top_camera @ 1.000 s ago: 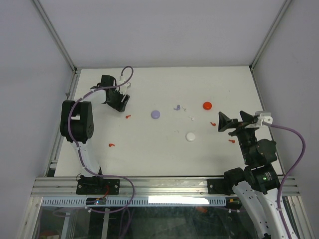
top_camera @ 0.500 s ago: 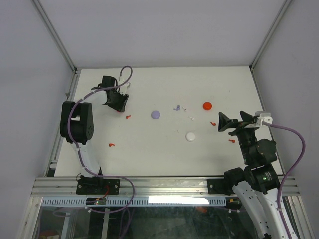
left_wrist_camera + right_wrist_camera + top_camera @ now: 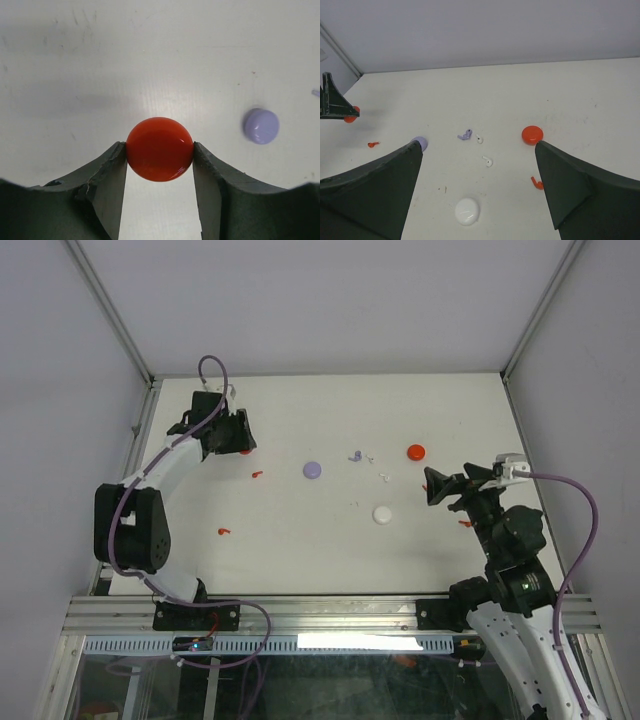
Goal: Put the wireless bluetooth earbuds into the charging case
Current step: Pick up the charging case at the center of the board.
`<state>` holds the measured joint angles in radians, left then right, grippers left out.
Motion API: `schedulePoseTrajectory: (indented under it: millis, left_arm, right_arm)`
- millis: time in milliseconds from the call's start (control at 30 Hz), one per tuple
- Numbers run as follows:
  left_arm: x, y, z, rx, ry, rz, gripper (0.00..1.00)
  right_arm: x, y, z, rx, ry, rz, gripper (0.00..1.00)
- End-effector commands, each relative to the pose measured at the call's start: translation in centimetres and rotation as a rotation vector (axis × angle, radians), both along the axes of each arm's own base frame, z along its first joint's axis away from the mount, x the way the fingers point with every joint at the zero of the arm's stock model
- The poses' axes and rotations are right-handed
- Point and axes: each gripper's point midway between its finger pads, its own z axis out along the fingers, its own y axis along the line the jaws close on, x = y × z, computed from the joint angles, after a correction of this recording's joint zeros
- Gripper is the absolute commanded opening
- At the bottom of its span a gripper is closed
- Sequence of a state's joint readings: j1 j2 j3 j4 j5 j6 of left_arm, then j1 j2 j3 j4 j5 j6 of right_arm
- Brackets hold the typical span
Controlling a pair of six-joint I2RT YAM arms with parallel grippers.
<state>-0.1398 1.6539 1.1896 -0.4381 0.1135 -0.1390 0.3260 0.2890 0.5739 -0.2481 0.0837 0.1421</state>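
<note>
My left gripper [image 3: 238,436] is shut on a round red charging case [image 3: 159,149], its fingers [image 3: 107,175] pressed against both sides of it at the far left of the table. Red earbuds lie loose at the left [image 3: 257,475] and nearer the front [image 3: 224,532]. A lilac earbud [image 3: 465,135] and two white earbuds [image 3: 487,161] lie mid-table. Another red earbud [image 3: 536,183] lies by my right gripper [image 3: 478,145], which hangs open and empty above the table's right side.
A lilac case [image 3: 312,469], a white case [image 3: 383,513] and a second red case [image 3: 416,451] rest shut on the white table. One more red earbud [image 3: 465,523] lies under the right arm. Walls and an aluminium frame enclose the table.
The left gripper closed on the red case and rose with it above the table. The right gripper shifted slightly to the left.
</note>
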Motion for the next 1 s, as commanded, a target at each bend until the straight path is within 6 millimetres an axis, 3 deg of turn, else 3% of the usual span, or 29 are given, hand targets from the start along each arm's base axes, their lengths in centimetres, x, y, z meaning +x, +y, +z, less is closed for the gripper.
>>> schedulePoseTrajectory:
  millis: [0, 200, 333, 400, 500, 700, 967]
  left_arm:
    - [-0.7, -3.5, 3.7, -0.235, -0.05, 0.141, 0.43]
    - [-2.5, -7.6, 5.6, -0.359, -0.066, 0.193, 0.41]
    - [-3.4, -10.0, 6.1, -0.469, -0.058, 0.263, 0.37]
    - [-4.0, -11.0, 7.5, -0.528, -0.086, 0.287, 0.37]
    - [-4.8, -12.7, 8.3, -0.595, -0.09, 0.328, 0.38]
    - [-6.2, -14.6, 9.8, -0.707, -0.109, 0.386, 0.38]
    - [-8.3, -17.0, 11.9, -0.812, -0.157, 0.455, 0.37]
  right_arm:
    - [-0.2, 1.5, 2.5, 0.048, -0.049, 0.077, 0.99]
    - [0.9, 3.4, 1.2, 0.126, 0.017, 0.142, 0.99]
    - [1.8, 7.0, -0.6, 0.179, 0.077, 0.306, 0.99]
    - [2.2, 8.7, -1.2, 0.203, 0.071, 0.391, 0.99]
    - [2.5, 10.1, -1.7, 0.225, 0.041, 0.46, 0.99]
    - [3.0, 12.1, -2.5, 0.24, -0.036, 0.529, 0.99]
    - [3.6, 16.2, -3.1, 0.255, -0.1, 0.592, 0.99]
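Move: The left gripper already holds the red charging case aloft. The open right gripper lies about 42 cm to its right, 17 cm back and 18 cm higher; on the board, the purple case is some 18 cm right and 2 cm back, a red earbud 3 cm right and 3 cm back, both about 9 cm below. From the right hand, the held case is roughly 42 cm left, 17 cm ahead and 18 cm lower; the white case is 5 cm left, 4 cm ahead and 27 cm below. Bring the left gripper with its red case about 16 cm to the right, drawing it back and lifting it as well, to just short of the purple case and high above the board; keep the grip, roll the wrist and level the fingers somewhat. Meanwhile swing the right gripper left towards the held case, sinking and edging forward, turning some 30 degrees counter-clockwise with its fingers wide open. ##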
